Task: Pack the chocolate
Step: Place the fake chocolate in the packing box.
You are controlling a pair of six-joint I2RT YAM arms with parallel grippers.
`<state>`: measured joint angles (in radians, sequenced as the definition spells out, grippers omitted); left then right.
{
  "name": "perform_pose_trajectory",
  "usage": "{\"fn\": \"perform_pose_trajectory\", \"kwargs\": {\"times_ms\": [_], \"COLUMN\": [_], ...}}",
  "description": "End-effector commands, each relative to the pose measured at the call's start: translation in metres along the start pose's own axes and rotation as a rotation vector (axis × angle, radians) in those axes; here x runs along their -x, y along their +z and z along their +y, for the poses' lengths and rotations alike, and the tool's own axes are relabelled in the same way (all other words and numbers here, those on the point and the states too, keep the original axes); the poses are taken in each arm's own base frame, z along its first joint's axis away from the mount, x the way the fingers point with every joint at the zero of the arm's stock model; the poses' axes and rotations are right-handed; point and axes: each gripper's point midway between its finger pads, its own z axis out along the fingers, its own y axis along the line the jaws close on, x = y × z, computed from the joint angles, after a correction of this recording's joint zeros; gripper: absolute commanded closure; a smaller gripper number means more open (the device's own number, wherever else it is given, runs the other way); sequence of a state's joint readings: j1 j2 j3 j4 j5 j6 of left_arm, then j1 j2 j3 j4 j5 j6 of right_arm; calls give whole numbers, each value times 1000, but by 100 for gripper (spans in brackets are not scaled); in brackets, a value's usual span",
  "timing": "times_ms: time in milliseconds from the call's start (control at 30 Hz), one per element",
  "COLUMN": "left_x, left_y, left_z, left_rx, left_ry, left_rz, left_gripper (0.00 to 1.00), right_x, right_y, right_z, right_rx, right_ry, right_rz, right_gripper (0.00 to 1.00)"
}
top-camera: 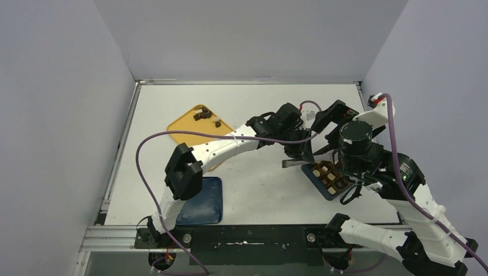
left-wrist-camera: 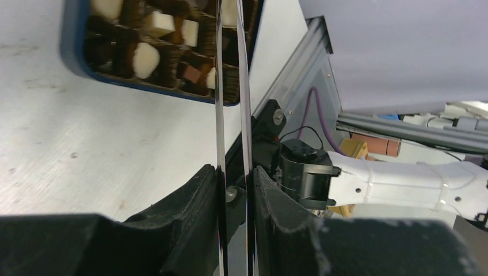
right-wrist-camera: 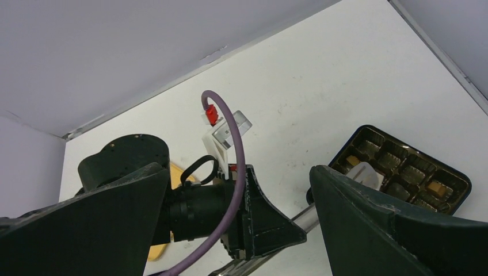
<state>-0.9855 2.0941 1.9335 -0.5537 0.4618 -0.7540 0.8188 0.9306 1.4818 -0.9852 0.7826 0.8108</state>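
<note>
The chocolate shows as dark, brown and cream pieces (left-wrist-camera: 145,57) in the cups of a dark blue box (top-camera: 317,183), and a few more pieces (top-camera: 202,114) lie on a yellow tray (top-camera: 184,131). My left gripper (top-camera: 299,150) (left-wrist-camera: 235,172) is shut on long metal tongs (top-camera: 293,164) (left-wrist-camera: 219,86), whose two blades run over the box's end; their tips are over its cups. My right gripper (top-camera: 331,118) (right-wrist-camera: 239,169) hangs open just behind the box (right-wrist-camera: 454,183), holding nothing. A white piece (right-wrist-camera: 366,172) sits in one cup.
A blue lid (top-camera: 202,202) lies near the left arm's base at the front edge. The two arms crowd together over the right half of the table, and a purple cable (top-camera: 144,150) loops over the left arm. Walls close in on three sides.
</note>
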Motion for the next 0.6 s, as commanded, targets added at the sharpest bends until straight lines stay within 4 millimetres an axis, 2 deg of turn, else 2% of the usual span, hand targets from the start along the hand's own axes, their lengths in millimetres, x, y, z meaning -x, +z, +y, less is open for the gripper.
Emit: {"fn": "perform_pose_trajectory", "kwargs": {"times_ms": [0,333,567], "left_x": [10,-5,-14], "left_y": [1,29,47], "left_z": [-49,-57,-48], "left_rx": [-139,-168,-146], "left_ry": [110,130,110], "left_rz": [-24,42,68], "left_gripper": [80,79,78], "right_x": [8,19,20], "right_y": [-2,-7,-10], "right_z": [-8,-13,-19], "right_rx": [-32,-42,-48], "right_ry": [30,49,65], "right_rz": [-31,-60,-63], "right_gripper": [0,0,0]}}
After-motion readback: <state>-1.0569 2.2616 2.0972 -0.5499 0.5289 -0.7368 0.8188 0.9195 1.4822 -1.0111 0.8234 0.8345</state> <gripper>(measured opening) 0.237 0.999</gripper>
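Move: The left hand grips the tongs, with a pale fake chocolate already at their tips. The packing box's middle lies about 10 cm to this hand's right, 3 cm ahead and 17 cm below. Inside it, one pale chocolate sits some 5 cm right and 6 cm ahead of the hand, another about 9 cm right and 1 cm back. From the empty right hand, the box is roughly 9 cm right, 2 cm ahead and 36 cm below. With its fingers keeping their grip on the tongs, the left hand eases about 5 cm to the right and 3 cm back, carrying the pale chocolate farther across the packing box beneath the open right gripper, and slowing as it goes. It first rises about 1 cm, then sinks some 3 cm towards the box, turning the tongs slightly clockwise (under 10 degrees). ##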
